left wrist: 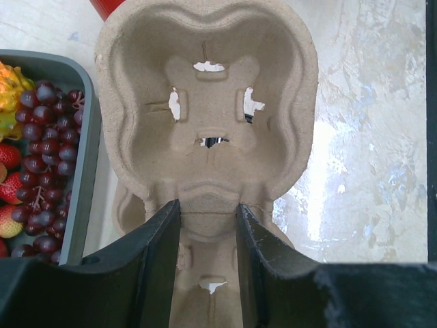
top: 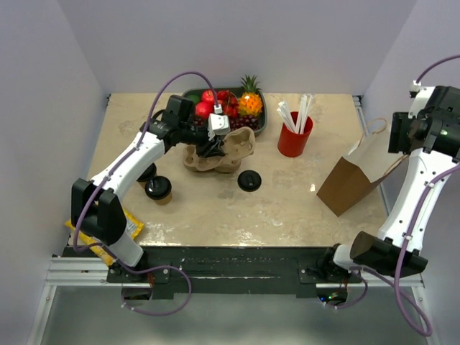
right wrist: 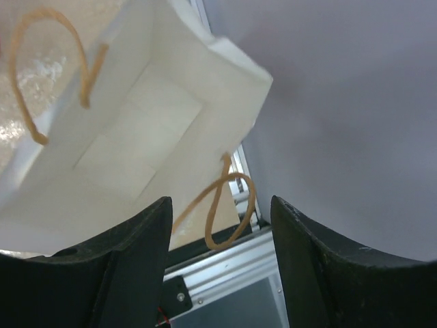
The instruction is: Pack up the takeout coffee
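Observation:
A takeout coffee [top: 159, 189], a kraft cup with a black lid, stands at the table's left. A second lidded cup [top: 148, 172] sits half hidden behind my left arm. A round black lid [top: 249, 180] lies mid-table; I cannot tell if a cup is under it. My left gripper [top: 214, 147] [left wrist: 208, 205] is shut on the middle ridge of the tan cardboard cup carrier [top: 230, 149] [left wrist: 205, 102]. My right gripper [top: 397, 135] [right wrist: 220, 201] hangs open above the brown paper bag [top: 353, 181] [right wrist: 130, 137], with a handle loop [right wrist: 229, 205] showing between its fingers, untouched.
A grey tray of fruit [top: 260, 123] [left wrist: 85, 137] sits just behind the carrier. A red cup of white straws [top: 295, 136] stands right of it. A yellow packet [top: 133, 228] lies at the front left edge. Walls close in both sides.

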`<act>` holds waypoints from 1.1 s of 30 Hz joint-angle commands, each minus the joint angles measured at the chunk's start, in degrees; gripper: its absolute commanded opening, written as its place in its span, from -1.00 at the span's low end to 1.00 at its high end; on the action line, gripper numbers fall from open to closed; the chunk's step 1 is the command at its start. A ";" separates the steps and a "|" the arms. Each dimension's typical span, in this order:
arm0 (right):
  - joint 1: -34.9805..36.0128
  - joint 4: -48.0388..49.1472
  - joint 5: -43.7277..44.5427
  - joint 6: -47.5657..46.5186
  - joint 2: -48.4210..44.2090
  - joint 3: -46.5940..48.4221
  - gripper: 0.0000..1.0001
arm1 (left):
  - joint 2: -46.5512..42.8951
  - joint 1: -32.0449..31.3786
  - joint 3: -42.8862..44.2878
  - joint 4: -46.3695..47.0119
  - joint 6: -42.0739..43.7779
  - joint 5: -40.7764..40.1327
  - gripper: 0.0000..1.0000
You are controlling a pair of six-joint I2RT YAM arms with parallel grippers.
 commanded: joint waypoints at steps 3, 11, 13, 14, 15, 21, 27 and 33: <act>-4.01 -2.09 -1.42 0.14 -1.27 -7.96 0.25 | 1.78 -0.71 1.46 4.11 -1.68 3.30 -0.39; -7.97 -3.15 -13.20 2.69 2.07 -12.28 0.07 | 3.10 -0.80 2.42 4.03 -1.68 3.04 -0.38; -7.97 -2.62 -14.17 2.08 2.51 -10.96 -0.06 | 3.18 -0.88 2.95 3.77 -1.94 3.04 -0.38; -7.97 -2.70 -15.74 1.55 2.77 -8.69 -0.12 | 3.18 -0.88 3.13 3.59 -1.94 3.04 -0.38; -7.97 -3.14 -16.54 1.03 3.12 -7.28 -0.23 | 3.10 -0.88 3.30 3.33 -1.94 3.04 -0.38; -7.19 -5.16 -23.75 -3.28 4.45 1.08 -0.80 | 2.83 -1.15 4.01 2.01 -2.12 3.65 -0.38; -2.44 -6.66 -25.50 -8.98 0.50 -0.40 -1.00 | 1.25 -1.76 4.54 4.37 -5.01 5.94 -0.40; 11.52 -7.36 -25.86 -12.08 -5.74 -0.93 -1.00 | -3.84 -1.94 5.76 14.54 -14.84 10.42 -0.41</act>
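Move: My open right hand is over the paper bag's outer handle, which lies about 8 cm below it and 1 cm back. The bag's middle is some 7 cm left, 3 cm back and 22 cm down, and the red straw cup about 26 cm left, 19 cm farther out and 28 cm down. From my left hand, already holding a cup carrier, the bag is roughly 44 cm right, 11 cm back and 10 cm down; the other carrier is about 18 cm below, 3 cm farther out and 2 cm left. I drop my right hand about 10 cm onto the bag's outer handle, easing slightly back, and shut my fingers on it. With the handle pinched I rise about 8 cm, then swing left, turning the hand some 25 degrees counter-clockwise. My left hand keeps its carrier, dips a little, then drifts some 3 cm right towards the bag, rising at the end. ##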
